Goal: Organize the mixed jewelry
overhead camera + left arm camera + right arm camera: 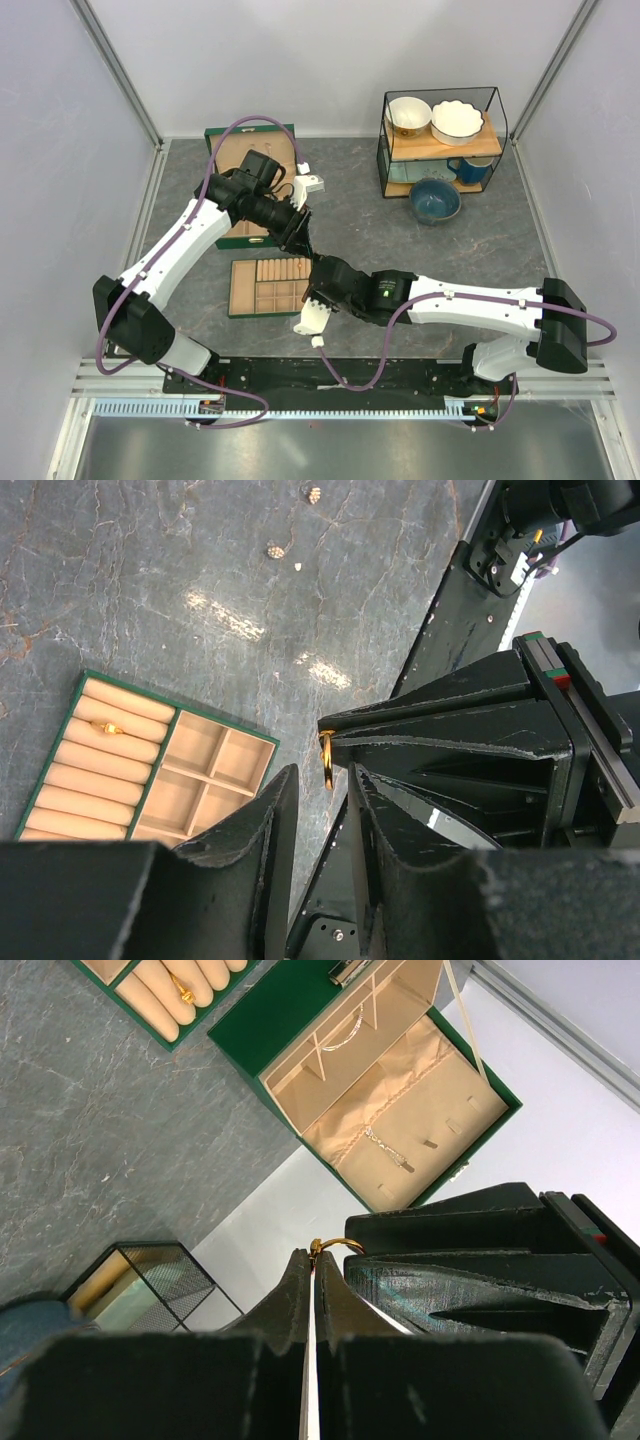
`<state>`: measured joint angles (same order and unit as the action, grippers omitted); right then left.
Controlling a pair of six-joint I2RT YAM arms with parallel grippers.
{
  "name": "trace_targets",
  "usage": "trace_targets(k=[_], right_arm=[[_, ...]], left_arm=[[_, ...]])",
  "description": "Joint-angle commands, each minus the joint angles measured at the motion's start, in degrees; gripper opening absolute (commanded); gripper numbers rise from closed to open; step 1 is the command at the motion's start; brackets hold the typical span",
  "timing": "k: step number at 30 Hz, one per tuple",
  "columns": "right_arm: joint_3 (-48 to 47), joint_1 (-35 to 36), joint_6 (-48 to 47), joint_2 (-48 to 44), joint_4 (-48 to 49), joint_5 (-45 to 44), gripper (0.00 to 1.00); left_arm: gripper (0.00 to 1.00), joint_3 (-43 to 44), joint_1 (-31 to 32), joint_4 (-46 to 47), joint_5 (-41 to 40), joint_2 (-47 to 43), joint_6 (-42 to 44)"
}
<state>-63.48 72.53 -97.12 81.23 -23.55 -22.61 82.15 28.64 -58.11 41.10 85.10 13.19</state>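
My right gripper (316, 1257) is shut on a small gold ring (332, 1246), pinched at its fingertips and held above the table. In the left wrist view the ring (326, 760) sits just beyond my open left gripper (322, 780), in line with the gap between its fingers and apart from them. The two grippers meet tip to tip above the tan tray (268, 287). Another gold ring (108, 727) lies in the tray's (205, 780) ring rolls. Three tiny pieces (275, 551) lie loose on the grey table. No bangle hoop shows.
The open green box (250, 160) stands at the back left, with thin chains in its lid (390, 1110). A wire shelf (440, 140) with bowls and a mug stands at the back right, and a blue bowl (434, 200) sits in front of it.
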Motion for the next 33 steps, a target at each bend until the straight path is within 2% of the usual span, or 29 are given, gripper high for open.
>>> trace_targets(k=[1, 23, 33], right_arm=[[-1.3, 0.1, -0.4, -0.5, 1.6, -1.3, 0.0], [0.5, 0.1, -0.8, -1.5, 1.8, -1.2, 0.0], [0.4, 0.2, -1.1, -1.5, 1.4, -1.0, 0.0]], left_arm=[[0.33, 0.4, 0.2, 2.0, 2.8, -1.3, 2.4], [0.16, 0.3, 0.2, 2.2, 2.1, -1.7, 2.5], [0.13, 0.0, 0.2, 2.2, 2.1, -1.9, 2.5]])
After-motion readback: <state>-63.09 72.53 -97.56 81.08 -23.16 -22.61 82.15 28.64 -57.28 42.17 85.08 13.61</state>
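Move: The gold ring is held out at the right hand's tips, about 1 cm ahead, 1 cm left and 1 cm below that hand's point. From the left hand it is about 1 cm right, 1 cm below and level fore and aft, already between the parted tips. Some 20 cm under the left hand, the ring tray lies 4 cm ahead and 9 left, two small earrings 4 ahead and 14 right; the jewelry box is 18 ahead, 12 left and 17 below. The gold ring stays pinched in the shut right fingertips, held still in the air, while the left hand narrows its fingers slowly and steadily around the free part of the band, from about a third open to nearly shut. The left hand stays in place, shifting less than half a centimetre, and its wrist hardly turns. ##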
